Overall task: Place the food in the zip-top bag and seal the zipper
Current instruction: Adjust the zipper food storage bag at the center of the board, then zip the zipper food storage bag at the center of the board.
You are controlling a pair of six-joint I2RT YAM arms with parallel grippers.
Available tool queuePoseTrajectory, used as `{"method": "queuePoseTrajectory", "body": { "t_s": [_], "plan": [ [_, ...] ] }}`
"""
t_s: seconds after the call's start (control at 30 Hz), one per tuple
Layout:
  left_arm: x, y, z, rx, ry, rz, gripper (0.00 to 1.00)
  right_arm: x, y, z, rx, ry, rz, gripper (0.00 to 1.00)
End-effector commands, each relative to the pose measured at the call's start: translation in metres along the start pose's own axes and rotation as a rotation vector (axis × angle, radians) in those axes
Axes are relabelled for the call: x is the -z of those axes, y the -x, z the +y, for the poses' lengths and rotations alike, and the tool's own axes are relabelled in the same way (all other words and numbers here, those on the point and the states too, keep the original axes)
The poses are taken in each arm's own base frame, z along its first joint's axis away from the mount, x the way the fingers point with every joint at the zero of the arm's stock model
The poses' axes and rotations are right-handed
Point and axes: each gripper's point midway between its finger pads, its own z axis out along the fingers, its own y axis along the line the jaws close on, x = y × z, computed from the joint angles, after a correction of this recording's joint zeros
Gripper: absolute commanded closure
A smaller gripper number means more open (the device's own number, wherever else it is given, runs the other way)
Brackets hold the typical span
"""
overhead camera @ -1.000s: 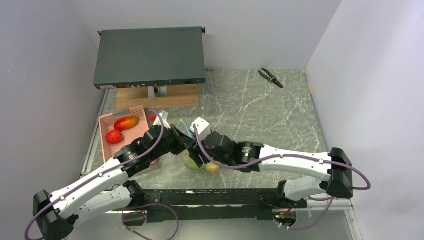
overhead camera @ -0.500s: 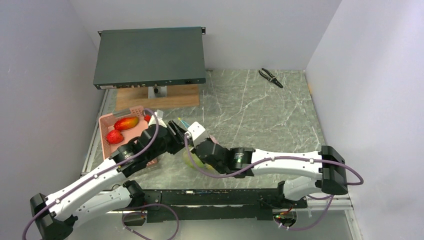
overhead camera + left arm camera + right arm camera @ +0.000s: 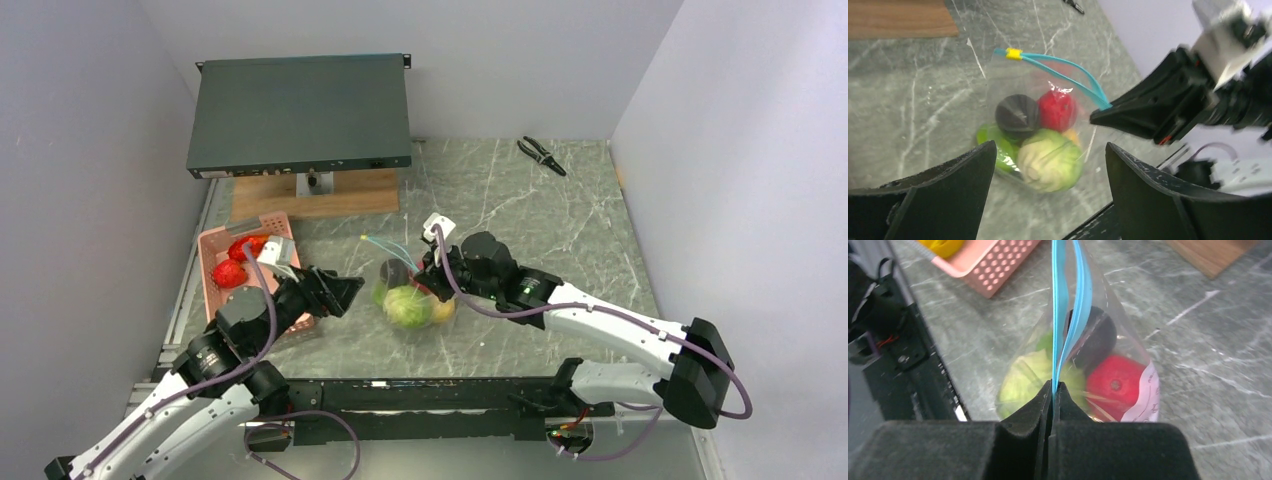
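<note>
The clear zip-top bag [image 3: 408,297] stands on the marble table and holds food: a pale green cabbage [image 3: 1050,160], a red fruit [image 3: 1057,109], a dark purple one [image 3: 1017,115], a green piece and a bit of yellow. My right gripper [image 3: 1053,388] is shut on the teal zipper [image 3: 1060,305] at one end. Past the grip the two strips [image 3: 1058,65] gape apart, with a yellow slider [image 3: 1013,53] at the far end. My left gripper [image 3: 1050,146] is open and empty, left of the bag and apart from it. More red and orange food [image 3: 238,262] lies in the pink basket.
The pink slotted basket [image 3: 210,290] sits at the left, beside my left arm. A dark flat box [image 3: 300,110] on a wooden stand [image 3: 315,192] fills the back left. Black pliers [image 3: 541,155] lie at the back right. White walls close in on the sides.
My left gripper opened, let go of the bag and drew back to the left. My right gripper moved a little right and back and closed on the zipper.
</note>
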Motion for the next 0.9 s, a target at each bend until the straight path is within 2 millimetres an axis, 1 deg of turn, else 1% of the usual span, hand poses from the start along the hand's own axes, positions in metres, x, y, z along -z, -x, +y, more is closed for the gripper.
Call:
{"method": "queuePoseTrajectory", "body": {
  "t_s": [0.0,0.03,0.07,0.1,0.17,0.23,0.27,0.3,0.33,0.43,0.47,0.57,0.6,0.7,0.73,0.77,0.87],
  "plan": [
    [0.001,-0.011,-0.016,-0.374,-0.19,0.05,0.14,0.015,0.016,0.036,0.076,0.298,-0.056,1.0],
    [0.0,-0.017,-0.016,-0.422,-0.207,0.092,0.13,0.018,0.015,0.038,0.077,0.328,-0.056,1.0],
    [0.0,-0.027,-0.011,-0.475,-0.204,0.157,0.13,0.022,0.015,0.041,0.077,0.364,-0.062,1.0],
    [-0.003,-0.03,-0.009,-0.514,-0.199,0.194,0.13,0.024,0.016,0.042,0.078,0.38,-0.07,1.0],
    [-0.009,-0.041,0.007,-0.579,-0.141,0.276,0.14,0.029,0.017,0.045,0.077,0.419,-0.084,1.0],
    [-0.017,-0.038,0.02,-0.597,-0.085,0.268,0.15,0.031,0.019,0.041,0.058,0.412,-0.091,1.0],
    [-0.02,-0.034,0.02,-0.583,-0.083,0.242,0.15,0.033,0.019,0.04,0.047,0.415,-0.092,1.0],
    [-0.021,-0.031,0.019,-0.561,-0.093,0.209,0.15,0.034,0.024,0.038,0.048,0.42,-0.118,1.0],
    [-0.022,-0.026,0.017,-0.539,-0.103,0.165,0.15,0.036,0.025,0.037,0.044,0.422,-0.125,1.0],
    [-0.024,-0.015,0.016,-0.482,-0.119,0.024,0.15,0.038,0.021,0.034,0.025,0.431,-0.122,1.0],
    [-0.026,-0.021,0.019,-0.457,-0.135,-0.01,0.15,0.038,0.02,0.033,0.018,0.438,-0.121,1.0],
    [-0.026,-0.025,0.0,-0.4,-0.305,-0.16,0.14,0.039,0.015,0.032,-0.003,0.454,-0.113,1.0],
    [-0.026,-0.028,0.0,-0.385,-0.333,-0.194,0.13,0.039,0.014,0.032,-0.008,0.455,-0.109,1.0],
    [-0.024,-0.032,0.003,-0.364,-0.374,-0.273,0.14,0.041,0.015,0.033,-0.015,0.463,-0.116,1.0],
    [-0.022,-0.03,0.001,-0.37,-0.397,-0.311,0.14,0.042,0.016,0.035,-0.016,0.474,-0.117,1.0],
    [-0.021,-0.031,0.002,-0.379,-0.406,-0.327,0.14,0.042,0.016,0.037,-0.017,0.482,-0.117,1.0],
    [-0.018,-0.027,-0.003,-0.427,-0.429,-0.363,0.15,0.043,0.015,0.038,-0.019,0.495,-0.108,1.0]
  ]
}}
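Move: Ahead of the open left hand by about 11 cm, 4 cm to its right and some 6 cm lower, is the zipper's yellow slider. The cabbage in the bag lies roughly 13 cm right of that hand, level fore and aft, 18 cm below; the dark fruit 6 cm ahead, 10 cm right, 16 cm below. From the right hand, already pinching the zipper's other end, the slider is about 6 cm ahead, 13 cm left, level. Sinking about 10 cm and easing slightly right, the open left hand closes in on the slider end of the zipper, its fingers tipping up some 25 degrees and swinging a little clockwise; no touch shows. The right hand keeps its pinch on the zipper and draws it back roughly 4 cm, turning about 20 degrees counter-clockwise. ##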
